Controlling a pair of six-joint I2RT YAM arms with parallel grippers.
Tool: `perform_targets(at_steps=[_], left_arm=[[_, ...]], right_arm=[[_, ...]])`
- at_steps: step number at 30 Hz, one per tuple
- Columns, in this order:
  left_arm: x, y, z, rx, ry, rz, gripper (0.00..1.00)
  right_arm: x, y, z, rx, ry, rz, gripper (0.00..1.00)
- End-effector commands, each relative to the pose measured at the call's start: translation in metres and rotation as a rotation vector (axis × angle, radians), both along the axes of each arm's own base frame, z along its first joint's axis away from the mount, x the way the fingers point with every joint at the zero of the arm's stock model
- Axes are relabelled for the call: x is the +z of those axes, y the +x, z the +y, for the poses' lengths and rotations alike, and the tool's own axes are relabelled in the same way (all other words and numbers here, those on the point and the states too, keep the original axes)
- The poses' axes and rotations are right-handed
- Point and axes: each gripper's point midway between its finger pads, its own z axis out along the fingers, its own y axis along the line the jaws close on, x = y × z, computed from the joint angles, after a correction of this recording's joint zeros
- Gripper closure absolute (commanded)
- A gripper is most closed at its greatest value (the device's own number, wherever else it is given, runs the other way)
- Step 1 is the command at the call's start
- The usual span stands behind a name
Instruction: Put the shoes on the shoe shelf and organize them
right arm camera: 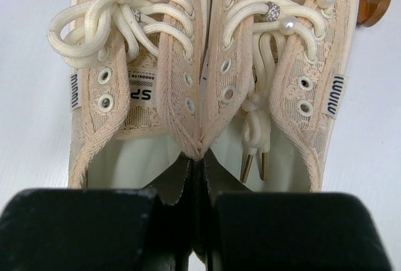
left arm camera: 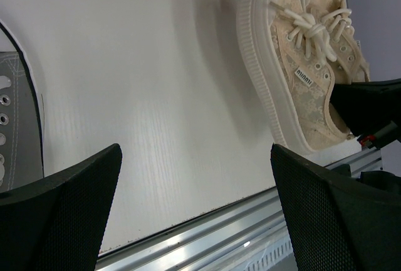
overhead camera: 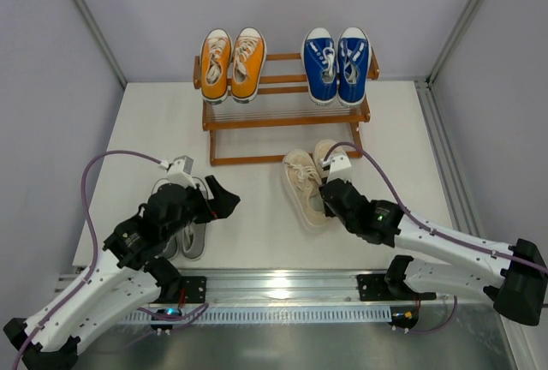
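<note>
The shoe shelf point(overhead camera: 282, 117) stands at the back with the orange shoes point(overhead camera: 232, 63) on its top tier at the left and the blue shoes point(overhead camera: 336, 63) at the right. The cream pair point(overhead camera: 310, 183) is held side by side above the table in front of it. My right gripper point(right arm camera: 199, 177) is shut on the two inner collar walls of the cream pair point(right arm camera: 156, 76), pinched together. At the left, my left gripper point(overhead camera: 218, 199) hangs open and holds nothing, over the grey shoes point(overhead camera: 190, 237). Its wrist view shows a grey shoe point(left arm camera: 15, 127) at the left edge and the cream pair point(left arm camera: 301, 64) at the upper right.
An aluminium rail point(overhead camera: 282, 289) runs along the near table edge by both arm bases. Grey walls close in the left, right and back. The shelf's lower tier point(overhead camera: 287, 141) shows only bare slats. Purple cables loop over both arms.
</note>
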Motion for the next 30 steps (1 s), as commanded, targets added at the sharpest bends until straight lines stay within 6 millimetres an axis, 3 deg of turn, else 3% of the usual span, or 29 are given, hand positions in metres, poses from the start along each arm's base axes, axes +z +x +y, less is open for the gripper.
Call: perform_targets(at_steps=[1,6,15,30], left_arm=[[0.014,0.001,0.0,0.004,-0.02,-0.036,0.0],[0.013,-0.002,0.006,0.016,-0.016,-0.038,0.0],[0.013,-0.003,0.009,0.02,-0.016,-0.042,0.0],[0.018,-0.009,0.015,0.03,-0.029,-0.05,0.0]], right_arm=[[0.074,0.043,0.019,-0.086,0.222,-0.193,0.96],[0.068,0.069,0.008,-0.132,0.26,-0.187,0.96],[0.062,0.094,0.01,-0.117,0.228,-0.201,0.96],[0.072,0.162,0.001,-0.125,0.211,-0.266,0.96]])
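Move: My right hand still has the cream shoe pair pinched at the inner sides. The right half of the rack's bottom level lies about 22 cm ahead, 3 cm right and 8 cm below; the rack's right post is some 20 cm ahead and 12 cm right. On top, roughly 18 cm up and 24 cm ahead, sit the blue shoes, 1 cm right, and the orange ones, 28 cm left. From my left hand that bottom spot is about 24 cm ahead and 35 cm right, 12 cm lower. I carry the cream pair forward about 11 cm towards the right half of the rack's bottom level, toes first, my right hand easing down some 3 cm and slightly right once under way. The wrist turns a little clockwise, under 10 degrees, squaring the shoes to the rack, and my closed fingers keep their pinch on the two inner sides. ##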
